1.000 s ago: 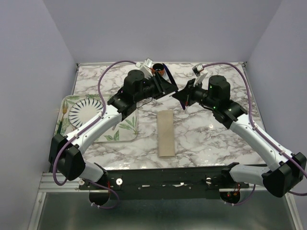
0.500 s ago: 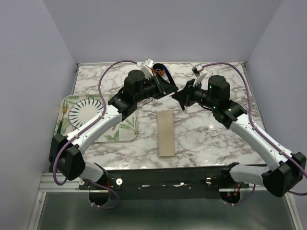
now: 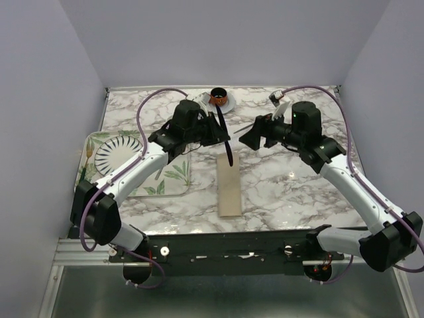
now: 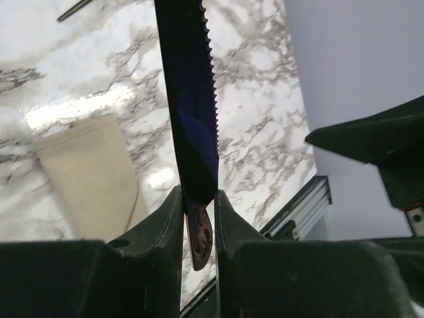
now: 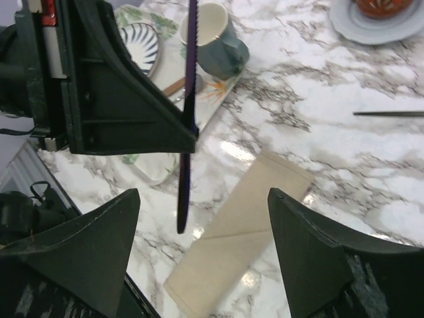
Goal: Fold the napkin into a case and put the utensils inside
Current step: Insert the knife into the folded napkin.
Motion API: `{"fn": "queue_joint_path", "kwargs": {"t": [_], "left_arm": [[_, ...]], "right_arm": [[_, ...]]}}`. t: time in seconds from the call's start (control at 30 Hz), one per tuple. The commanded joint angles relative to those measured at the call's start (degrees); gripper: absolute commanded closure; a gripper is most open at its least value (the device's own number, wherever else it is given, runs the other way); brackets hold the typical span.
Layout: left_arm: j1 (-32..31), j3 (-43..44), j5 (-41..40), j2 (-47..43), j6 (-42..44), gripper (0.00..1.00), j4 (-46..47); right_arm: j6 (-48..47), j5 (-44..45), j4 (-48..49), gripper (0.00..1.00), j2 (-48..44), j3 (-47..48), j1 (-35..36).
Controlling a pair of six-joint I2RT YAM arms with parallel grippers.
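The folded beige case [image 3: 229, 185] lies lengthwise at mid table; it also shows in the right wrist view [image 5: 245, 225] and the left wrist view [image 4: 86, 175]. My left gripper [image 3: 214, 128] is shut on the dark purple knife [image 3: 227, 151] and holds it in the air, its lower end over the case's far end. In the left wrist view the fingers [image 4: 169, 218] pinch the knife [image 4: 189, 86]. My right gripper [image 3: 246, 138] is open and empty, just right of the knife [image 5: 185, 132]. A thin silver utensil, probably the fork [image 5: 391, 114], lies on the marble behind.
The leaf-printed tray [image 3: 175, 179] at the left holds a striped plate [image 3: 116, 154] and a teal cup [image 5: 215, 36]. A saucer with an orange item [image 3: 218, 99] stands at the back. The table's near edge lies just below the case.
The two grippers were close together at the knife. The right gripper has let go and drawn back right; the left has swung the knife down over the case's far end.
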Motion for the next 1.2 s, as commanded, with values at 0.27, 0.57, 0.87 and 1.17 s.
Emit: {"fn": "queue_joint_path", "kwargs": {"t": [0.27, 0.57, 0.87, 1.17], "left_arm": [[-0.26, 1.87, -2.18, 9.58, 2.91, 1.00, -12.41], [-2.71, 4.95, -7.72, 15.91, 3.17, 1.00, -14.27], [-3.77, 4.25, -11.32, 18.29, 4.22, 1.00, -10.84], [-4.56, 3.11, -11.85, 19.87, 4.75, 1.00, -8.56]], "right_arm": [[-4.15, -11.48, -14.40, 0.32, 14.10, -2.22, -7.18], [0.42, -14.38, -9.74, 0.37, 24.56, -2.66, -7.35], [4.02, -15.27, -7.36, 0.38, 32.91, -0.38, -7.36], [5.78, -16.49, -5.78, 0.38, 37.57, 0.59, -7.36]]}}
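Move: The folded napkin, the knife's goal, has its middle about 24 cm below the left hand, some 5 cm back and 2 cm to its right. From the open right hand it lies roughly 5 cm left, 4 cm back and 27 cm below. The fork is on the table about 19 cm ahead of the right hand and 4 cm left of it; the mug stands some 14 cm ahead and 17 cm left of the left hand, about 21 cm lower. The knife, still pinched in the left fingers with its serrated part forward, is lowered some 16 cm almost straight down towards the folded napkin as that hand tips steeper. Alongside, the right hand drops about 23 cm towards the napkin's right edge, swinging slightly right early and partly back, tipping its fingers some 45 degrees further down and narrowing their gap while staying open. ##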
